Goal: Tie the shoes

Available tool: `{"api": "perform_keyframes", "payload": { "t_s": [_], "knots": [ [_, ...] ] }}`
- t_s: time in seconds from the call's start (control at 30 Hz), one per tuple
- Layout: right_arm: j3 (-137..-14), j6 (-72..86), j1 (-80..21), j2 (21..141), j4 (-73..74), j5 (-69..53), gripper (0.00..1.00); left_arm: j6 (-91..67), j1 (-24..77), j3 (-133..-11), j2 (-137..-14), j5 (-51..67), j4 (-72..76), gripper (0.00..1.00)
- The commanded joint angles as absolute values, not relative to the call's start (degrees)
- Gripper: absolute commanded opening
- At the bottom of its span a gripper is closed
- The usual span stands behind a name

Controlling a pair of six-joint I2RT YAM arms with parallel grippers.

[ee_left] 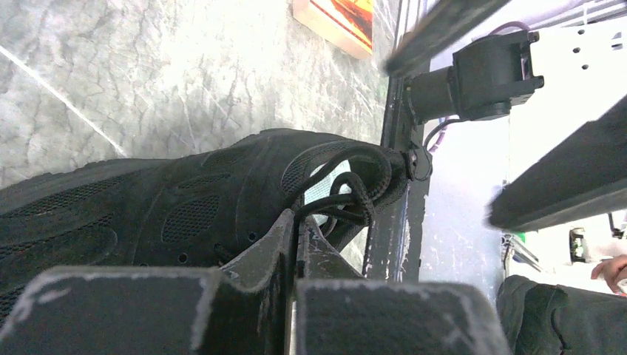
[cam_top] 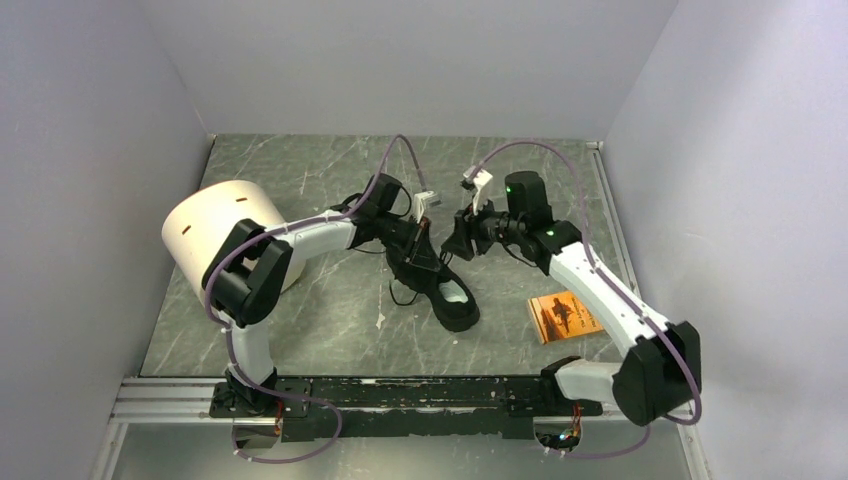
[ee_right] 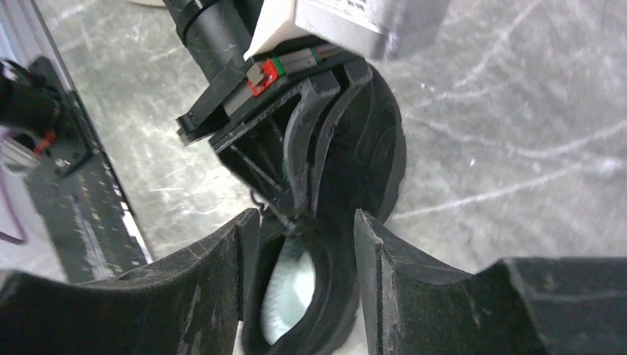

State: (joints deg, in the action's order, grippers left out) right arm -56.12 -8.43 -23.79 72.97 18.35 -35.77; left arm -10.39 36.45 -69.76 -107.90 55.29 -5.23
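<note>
The black shoe (cam_top: 447, 293) lies on the table between the arms, its pale insole (cam_top: 455, 294) facing up. My left gripper (cam_top: 421, 240) sits over the laced part, shut on a thin black lace (ee_left: 341, 198) that runs out between its fingers (ee_left: 275, 237) toward the shoe (ee_left: 170, 200). My right gripper (cam_top: 456, 242) hovers just to its right, open. In the right wrist view its fingers (ee_right: 245, 248) stand wide above the shoe's opening and insole (ee_right: 290, 290), with nothing between them. The left gripper's fingers (ee_right: 304, 140) show just ahead.
A white cylinder (cam_top: 214, 237) stands at the left beside the left arm. An orange booklet (cam_top: 563, 315) lies to the right of the shoe, under the right arm; it also shows as the booklet (ee_left: 339, 19) in the left wrist view. Grey walls close in on three sides.
</note>
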Motion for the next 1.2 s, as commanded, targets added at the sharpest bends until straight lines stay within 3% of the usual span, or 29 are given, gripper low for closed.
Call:
{"api": "perform_keyframes", "payload": {
  "t_s": [0.0, 0.23, 0.33, 0.53, 0.87, 1.0, 1.17],
  "knots": [
    [-57.1, 6.1, -23.9, 67.9, 28.6, -28.7, 0.54, -11.9, 35.7, -67.6, -106.8, 57.9, -4.4, 0.05],
    [-52.7, 28.3, -26.0, 68.3, 26.5, -30.5, 0.46, -13.8, 35.3, -65.5, -105.5, 57.4, -2.0, 0.05],
    [-51.7, 33.6, -26.1, 70.6, 25.8, -30.2, 0.38, -14.2, 35.2, -65.9, -105.2, 57.6, -1.7, 0.05],
    [-49.5, 32.9, -26.6, 74.1, 21.1, -32.3, 0.33, -14.6, 35.1, -65.5, -104.4, 58.0, -1.3, 0.05],
    [-47.5, 34.1, -29.2, 76.0, 14.3, -29.5, 0.31, -15.3, 35.1, -65.2, -103.5, 58.8, -0.9, 0.05],
    [-47.0, 35.0, -30.3, 75.8, 12.5, -26.2, 0.22, -15.5, 35.1, -65.3, -103.4, 59.1, -0.8, 0.05],
    [-46.5, 34.0, -30.7, 75.3, 12.7, -20.7, 0.24, -15.0, 35.1, -64.5, -102.5, 59.3, -1.1, 0.05]
  ]
}}
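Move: The lace loop, held up over the shoe's opening, is about 4 cm back, 3 cm left and 6 cm below the right hand. From the left fingertips that pinch it, it sticks out some 2 cm back and 2 cm to the right, about level. The black shoe's middle is roughly 4 cm back, 4 cm left and 14 cm below the right hand, with the loose lace curl about 4 cm left and 2 cm back of the shoe's middle. The lace loop stays pinched in the left fingers, which shift barely a centimetre, while the right hand swings in to it: first back with a slight lift, then down about 7 cm beside the left fingertips, rolling some 45 degrees about its own fingers. It finishes with a slow 2 cm push left to the loop, its half-open fingers narrowing to about a quarter open. ##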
